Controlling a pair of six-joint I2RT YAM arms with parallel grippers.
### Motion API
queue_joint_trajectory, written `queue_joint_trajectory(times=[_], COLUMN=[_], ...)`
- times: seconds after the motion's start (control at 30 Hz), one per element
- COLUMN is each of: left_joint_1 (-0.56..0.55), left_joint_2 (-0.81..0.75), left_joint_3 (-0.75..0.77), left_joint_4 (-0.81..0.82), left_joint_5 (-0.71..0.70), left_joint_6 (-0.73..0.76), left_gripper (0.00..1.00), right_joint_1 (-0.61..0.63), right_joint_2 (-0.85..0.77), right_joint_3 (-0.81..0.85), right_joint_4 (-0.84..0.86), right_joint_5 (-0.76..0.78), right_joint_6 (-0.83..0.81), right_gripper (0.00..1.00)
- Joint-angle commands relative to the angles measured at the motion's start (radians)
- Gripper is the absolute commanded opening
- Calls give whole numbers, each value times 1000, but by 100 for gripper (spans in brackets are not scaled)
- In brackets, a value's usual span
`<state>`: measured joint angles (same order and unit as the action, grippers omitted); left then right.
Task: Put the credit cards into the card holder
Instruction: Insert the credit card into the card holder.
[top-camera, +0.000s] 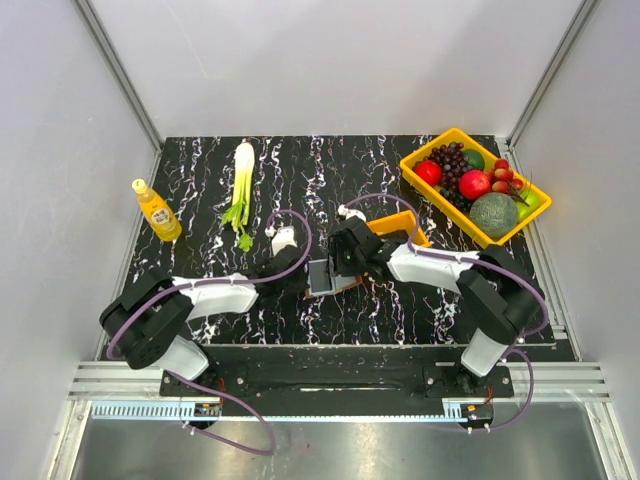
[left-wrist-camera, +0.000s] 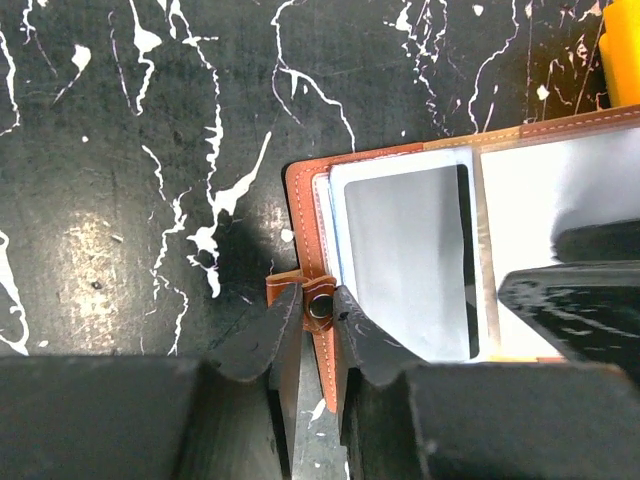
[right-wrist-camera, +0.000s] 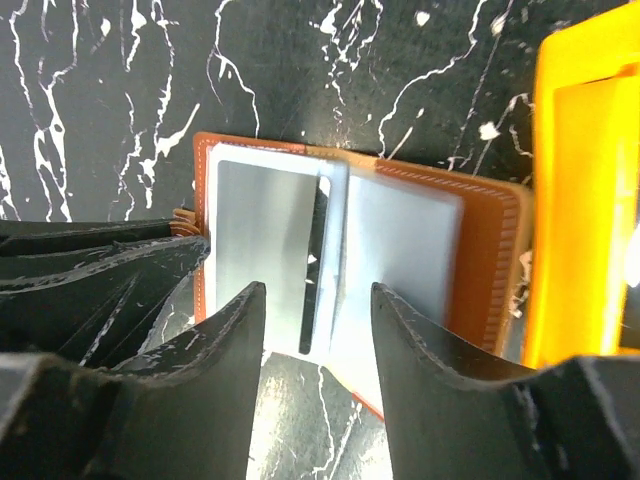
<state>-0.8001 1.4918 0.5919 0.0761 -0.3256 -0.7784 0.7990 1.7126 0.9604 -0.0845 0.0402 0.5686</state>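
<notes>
The brown card holder (top-camera: 325, 278) lies open on the black marble table, between my two grippers. A pale grey credit card (left-wrist-camera: 405, 260) sits in its left half; the right wrist view shows the same card (right-wrist-camera: 262, 240). A second pale card (right-wrist-camera: 400, 255) looks blurred over the right half. My left gripper (left-wrist-camera: 318, 300) is shut on the holder's brown snap tab (left-wrist-camera: 320, 306) at the left edge. My right gripper (right-wrist-camera: 318, 300) hangs open over the holder's middle fold, and its fingers touch no card.
A small orange bin (top-camera: 405, 222) stands just right of the holder, partly under the right arm. At the back right is a yellow tray (top-camera: 420, 160) of fruit. At the back left lie a bunch of celery and a yellow bottle (top-camera: 157, 210).
</notes>
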Motion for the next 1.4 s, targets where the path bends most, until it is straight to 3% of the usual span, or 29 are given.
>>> queue_joint_trajectory(times=[0.0,0.47,0.77,1.37], left_joint_1=[1,2,7,9], left_joint_2=[-13,-231,-338,-432], left_joint_3=[-50,-130,-156,-158], left_joint_4=[-168,-90,-121,-142], left_joint_5=[13,60,42,42], left_joint_6=[1,-47,-38,-27], left_gripper=[0,0,0,0], right_joint_1=[6,115,173,250], right_joint_2=[-91,12,73,186], right_joint_3=[72,164,199,288], right_joint_4=[-75,-113,-123,-202], right_joint_5=[69,33,29,208], right_joint_6=[-59,-33,-3,4], right_gripper=[53,52,53,55])
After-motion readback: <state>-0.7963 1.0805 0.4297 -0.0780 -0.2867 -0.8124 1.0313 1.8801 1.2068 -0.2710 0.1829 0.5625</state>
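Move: The left hand already pinches the snap tab on the card holder's left edge. The grey sleeve in the holder's left half lies about 3 cm right and 1 cm ahead of it, and about 4 cm left, 1 cm back and 2 cm below the right hand. The orange crate stands some 11 cm right and 8 cm ahead of the right hand, a little below. Left drags the pinched holder back-left about 5 cm, lifting 4 cm; right, open, hops up, swings left-back, sinks to the sleeve. ##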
